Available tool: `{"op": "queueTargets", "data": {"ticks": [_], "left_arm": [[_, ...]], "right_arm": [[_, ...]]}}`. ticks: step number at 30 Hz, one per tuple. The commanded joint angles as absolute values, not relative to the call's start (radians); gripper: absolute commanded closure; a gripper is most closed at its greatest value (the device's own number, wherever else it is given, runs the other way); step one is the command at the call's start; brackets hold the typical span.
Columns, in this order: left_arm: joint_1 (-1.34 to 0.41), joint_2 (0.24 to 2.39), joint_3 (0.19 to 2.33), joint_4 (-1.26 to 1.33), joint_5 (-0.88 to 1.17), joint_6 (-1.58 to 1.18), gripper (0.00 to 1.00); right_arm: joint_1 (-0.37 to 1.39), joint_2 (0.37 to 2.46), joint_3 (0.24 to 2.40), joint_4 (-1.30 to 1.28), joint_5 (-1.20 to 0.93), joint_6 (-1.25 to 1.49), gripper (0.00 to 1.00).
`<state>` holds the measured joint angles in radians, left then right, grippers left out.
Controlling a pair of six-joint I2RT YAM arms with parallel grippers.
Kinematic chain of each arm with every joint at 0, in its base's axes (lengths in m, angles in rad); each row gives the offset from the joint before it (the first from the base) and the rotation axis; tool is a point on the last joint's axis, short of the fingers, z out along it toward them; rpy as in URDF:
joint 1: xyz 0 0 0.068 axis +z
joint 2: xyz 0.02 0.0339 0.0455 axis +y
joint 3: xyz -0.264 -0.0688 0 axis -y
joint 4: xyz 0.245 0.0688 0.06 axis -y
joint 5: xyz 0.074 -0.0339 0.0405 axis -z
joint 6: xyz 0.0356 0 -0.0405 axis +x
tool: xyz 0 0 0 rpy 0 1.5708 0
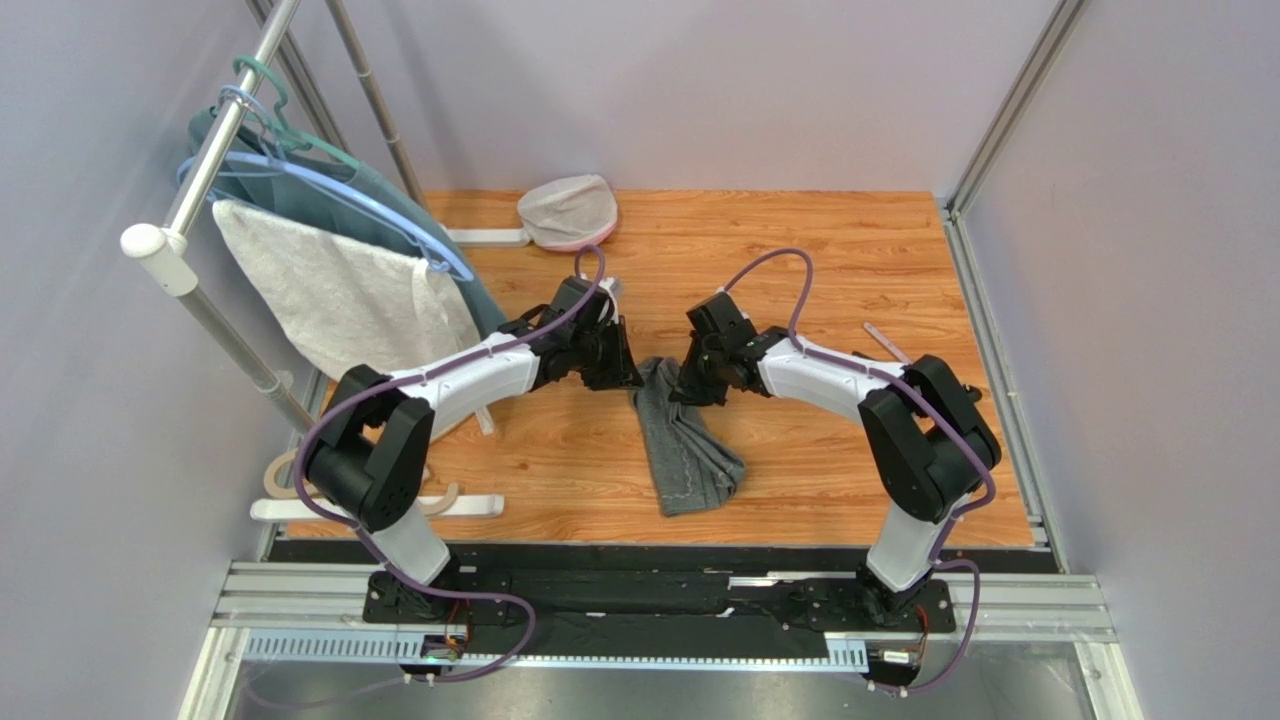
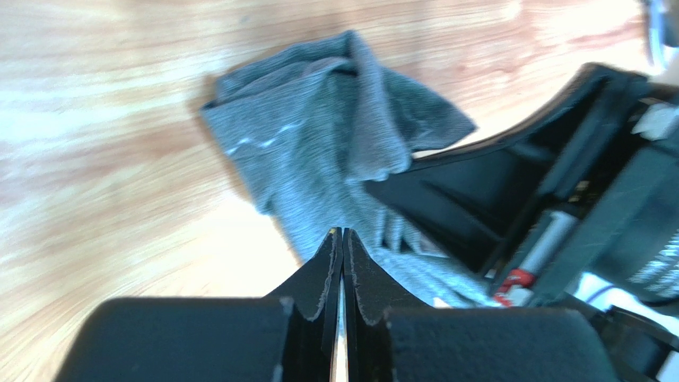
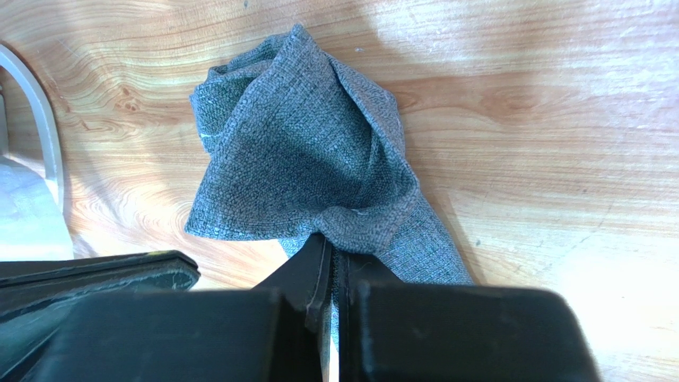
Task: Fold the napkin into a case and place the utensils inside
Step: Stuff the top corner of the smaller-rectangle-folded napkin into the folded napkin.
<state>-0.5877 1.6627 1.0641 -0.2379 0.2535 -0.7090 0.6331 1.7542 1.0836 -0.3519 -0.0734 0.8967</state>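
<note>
The napkin (image 1: 684, 443) is a dark grey cloth, crumpled into a long bunch in the middle of the wooden table (image 1: 812, 255). Its far end is lifted where both grippers meet. My right gripper (image 1: 679, 390) is shut on a fold of the napkin (image 3: 319, 151), and cloth drapes over its fingertips (image 3: 333, 243). My left gripper (image 1: 634, 372) is shut just beside the napkin (image 2: 335, 127), with nothing showing between its tips (image 2: 343, 232). A slim silver-grey utensil (image 1: 884, 341) lies beyond the right arm. No case is in view.
A rack on the left holds a white towel (image 1: 338, 293) and a teal garment (image 1: 443, 248) on hangers. A pink-grey cap (image 1: 568, 210) sits at the back. Wooden rings (image 1: 286, 477) lie near the left arm's base. Metal frame posts line the right edge (image 1: 977, 285).
</note>
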Motion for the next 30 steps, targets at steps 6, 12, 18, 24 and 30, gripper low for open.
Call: {"op": "queueTargets", "data": {"ticks": [6,12,18,24,30], "left_arm": [[-0.569,1.785,1.103,-0.267,0.135,-0.657,0.96],[-0.592,1.855,1.092,-0.189,0.178,-0.678,0.97],[-0.597,1.855,1.068,-0.152,0.210,-0.698,0.97],[-0.597,1.836,1.054,-0.138,0.218,-0.696,0.97],[-0.595,1.844,1.046,-0.124,0.241,-0.647,0.97]], "right_arm": [[0.634,1.730,1.095,-0.316,-0.101,1.017,1.00],[0.634,1.747,1.098,-0.314,-0.112,1.101,1.00],[0.640,1.766,1.104,-0.321,-0.075,1.232,1.00],[0.650,1.835,1.166,-0.376,-0.025,1.313,1.00],[0.667,1.891,1.239,-0.439,-0.005,1.324,1.00]]}}
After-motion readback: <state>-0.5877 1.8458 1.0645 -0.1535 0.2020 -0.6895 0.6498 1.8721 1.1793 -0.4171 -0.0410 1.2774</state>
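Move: The pocket's left rim, at the far end of the folded napkin, lies about 7 cm below the left hand and 1 cm ahead. From the right hand, whose shut tips are already in the cloth, the napkin corner bunches about 1 cm ahead and 1 cm left. The napkin's near end lies some 13 cm back of the right hand and 2 cm to its right. Left hand sinks about 7 cm to the pocket's left rim, right tips twisting clockwise leftward into the cloth. ##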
